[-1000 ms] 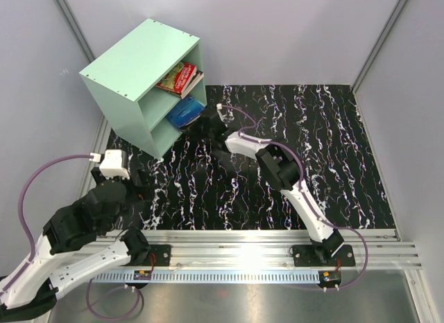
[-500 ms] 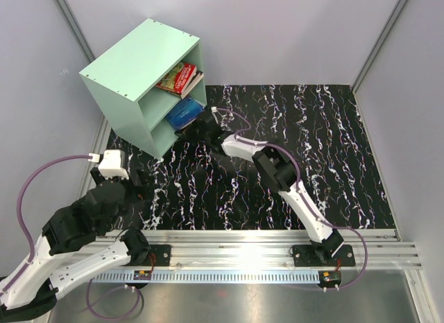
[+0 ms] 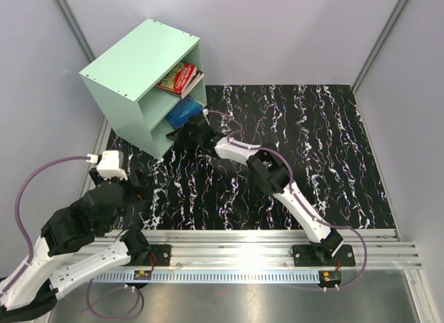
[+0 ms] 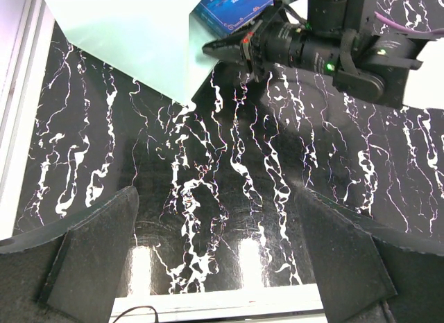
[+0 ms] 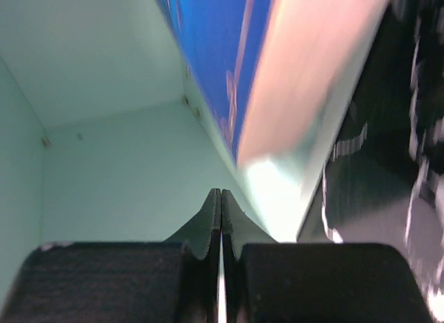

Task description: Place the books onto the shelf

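Note:
The mint-green shelf (image 3: pixel 135 70) stands at the back left, its two compartments opening onto the mat. A red book (image 3: pixel 182 77) lies on a small stack in the upper compartment. A blue book with an orange edge (image 3: pixel 184 111) leans in the lower compartment, also visible as the blue book (image 4: pixel 232 4) and blue book (image 5: pixel 208 66). My right gripper (image 3: pixel 177 134) is shut and holds nothing, its tip (image 5: pixel 220 198) at the mouth of the lower compartment just beside the blue book. My left gripper (image 4: pixel 222 267) hangs open over the mat near the front left, holding nothing.
The black marbled mat (image 3: pixel 312 156) covers the table. Grey walls close in on the left, back and right. An aluminium rail (image 3: pixel 263 250) with the arm bases runs along the near edge. The right arm (image 3: pixel 277 177) stretches diagonally across the mat's middle.
My right gripper has slid left along the shelf front, from beside the blue book's outer end to the mouth of the lower compartment. The left arm has barely moved.

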### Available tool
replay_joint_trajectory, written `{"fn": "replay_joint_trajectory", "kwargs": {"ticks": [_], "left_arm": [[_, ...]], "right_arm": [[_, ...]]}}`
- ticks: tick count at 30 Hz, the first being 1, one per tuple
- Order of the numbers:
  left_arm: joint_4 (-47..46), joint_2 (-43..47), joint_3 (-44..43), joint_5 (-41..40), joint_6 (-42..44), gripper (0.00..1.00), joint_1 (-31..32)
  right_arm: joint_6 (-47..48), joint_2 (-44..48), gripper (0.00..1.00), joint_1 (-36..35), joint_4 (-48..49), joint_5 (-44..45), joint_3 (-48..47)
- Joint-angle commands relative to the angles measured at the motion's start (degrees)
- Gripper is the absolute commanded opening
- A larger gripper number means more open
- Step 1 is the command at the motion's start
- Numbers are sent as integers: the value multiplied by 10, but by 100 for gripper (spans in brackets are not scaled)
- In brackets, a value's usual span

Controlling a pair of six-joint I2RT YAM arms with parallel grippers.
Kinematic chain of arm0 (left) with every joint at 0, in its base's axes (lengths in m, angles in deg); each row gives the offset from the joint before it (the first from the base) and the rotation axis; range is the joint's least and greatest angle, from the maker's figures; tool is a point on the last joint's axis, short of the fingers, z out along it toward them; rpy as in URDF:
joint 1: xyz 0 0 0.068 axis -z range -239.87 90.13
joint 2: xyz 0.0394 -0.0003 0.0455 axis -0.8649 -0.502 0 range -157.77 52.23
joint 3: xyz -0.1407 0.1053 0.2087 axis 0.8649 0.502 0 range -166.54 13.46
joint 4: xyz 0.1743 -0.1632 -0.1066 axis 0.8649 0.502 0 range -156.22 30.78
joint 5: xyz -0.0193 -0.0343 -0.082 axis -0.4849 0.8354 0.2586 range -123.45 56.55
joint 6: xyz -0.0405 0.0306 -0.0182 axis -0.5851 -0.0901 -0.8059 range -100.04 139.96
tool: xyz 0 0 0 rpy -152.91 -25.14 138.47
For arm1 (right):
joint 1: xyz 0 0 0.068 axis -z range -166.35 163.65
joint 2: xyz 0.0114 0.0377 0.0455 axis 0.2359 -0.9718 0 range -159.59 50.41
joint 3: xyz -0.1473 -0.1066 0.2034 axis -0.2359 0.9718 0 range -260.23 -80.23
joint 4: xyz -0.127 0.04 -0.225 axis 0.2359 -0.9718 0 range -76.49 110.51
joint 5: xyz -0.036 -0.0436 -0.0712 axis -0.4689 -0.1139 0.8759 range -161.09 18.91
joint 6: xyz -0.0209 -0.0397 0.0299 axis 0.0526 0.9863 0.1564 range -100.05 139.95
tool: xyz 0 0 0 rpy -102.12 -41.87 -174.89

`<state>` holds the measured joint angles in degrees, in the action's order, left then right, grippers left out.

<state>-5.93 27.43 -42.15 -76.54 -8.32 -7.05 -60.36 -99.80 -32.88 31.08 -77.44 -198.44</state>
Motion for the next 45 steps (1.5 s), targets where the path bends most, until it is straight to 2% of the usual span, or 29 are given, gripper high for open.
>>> {"fn": "replay_joint_trajectory", "kwargs": {"ticks": [1, 5, 16, 21, 26, 27, 28, 30, 31, 35, 38, 43, 45], "left_arm": [[-23, 5, 2, -1, 12, 99, -2], [-25, 6, 2, 1, 14, 99, -2], [-25, 5, 2, 1, 14, 99, -1], [-25, 6, 2, 1, 14, 99, -2], [-26, 7, 3, 2, 14, 99, -2], [-27, 8, 3, 2, 15, 99, -2], [-27, 8, 3, 2, 15, 99, -2], [-27, 8, 3, 2, 15, 99, -2], [-27, 8, 3, 2, 15, 99, -2], [-27, 8, 3, 1, 14, 99, -2], [-26, 5, 2, 0, 14, 99, -1], [-22, -6, 1, -2, 11, 99, -2], [-18, -19, -5, -1, 9, 99, -2]], "right_arm": [[-3, -37, 0, 25, -20, 4, -71], [4, -61, 0, 41, -52, 5, -127], [6, -97, 0, 61, -78, 13, -200], [6, -88, 0, 60, -69, 13, -185], [20, -38, 1, 57, 8, -15, -89], [25, -11, 5, 53, 21, -16, -69], [32, 4, 16, 50, 48, -18, -23], [59, 40, 39, 43, 64, -16, 23], [68, 76, 55, 36, 73, -13, 69], [110, 172, 84, 22, 99, 7, 199], [135, 254, 92, 14, 109, 28, 314], [183, 412, 94, 9, 99, 60, 509], [224, 496, 96, 0, 76, 92, 552]]}}
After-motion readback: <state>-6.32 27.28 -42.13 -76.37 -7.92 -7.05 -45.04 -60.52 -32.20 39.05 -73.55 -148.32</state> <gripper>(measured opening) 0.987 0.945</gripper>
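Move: Inside the shelf's lower compartment, the right hand's shut fingers stand at the near end of the blue book, whose middle lies about 9 cm ahead, 2 cm to the right and 1 cm lower. The purple book lies directly under the blue one, some 4 cm below the hand. The red book is on the board above, roughly 12 cm ahead, 2 cm right and 15 cm up. From the idle left hand the blue book is about 35 cm ahead, 10 cm right and 20 cm below. Sweeping forward about 7 cm and a little to the right along the shelf opening, the right hand pushes the blue book's near end with its shut fingers. It then dips some 3 cm and opens wide while drawing back about 17 cm and right 10 cm, rising out and away from the shelf as the wrist rolls some 15 degrees. ##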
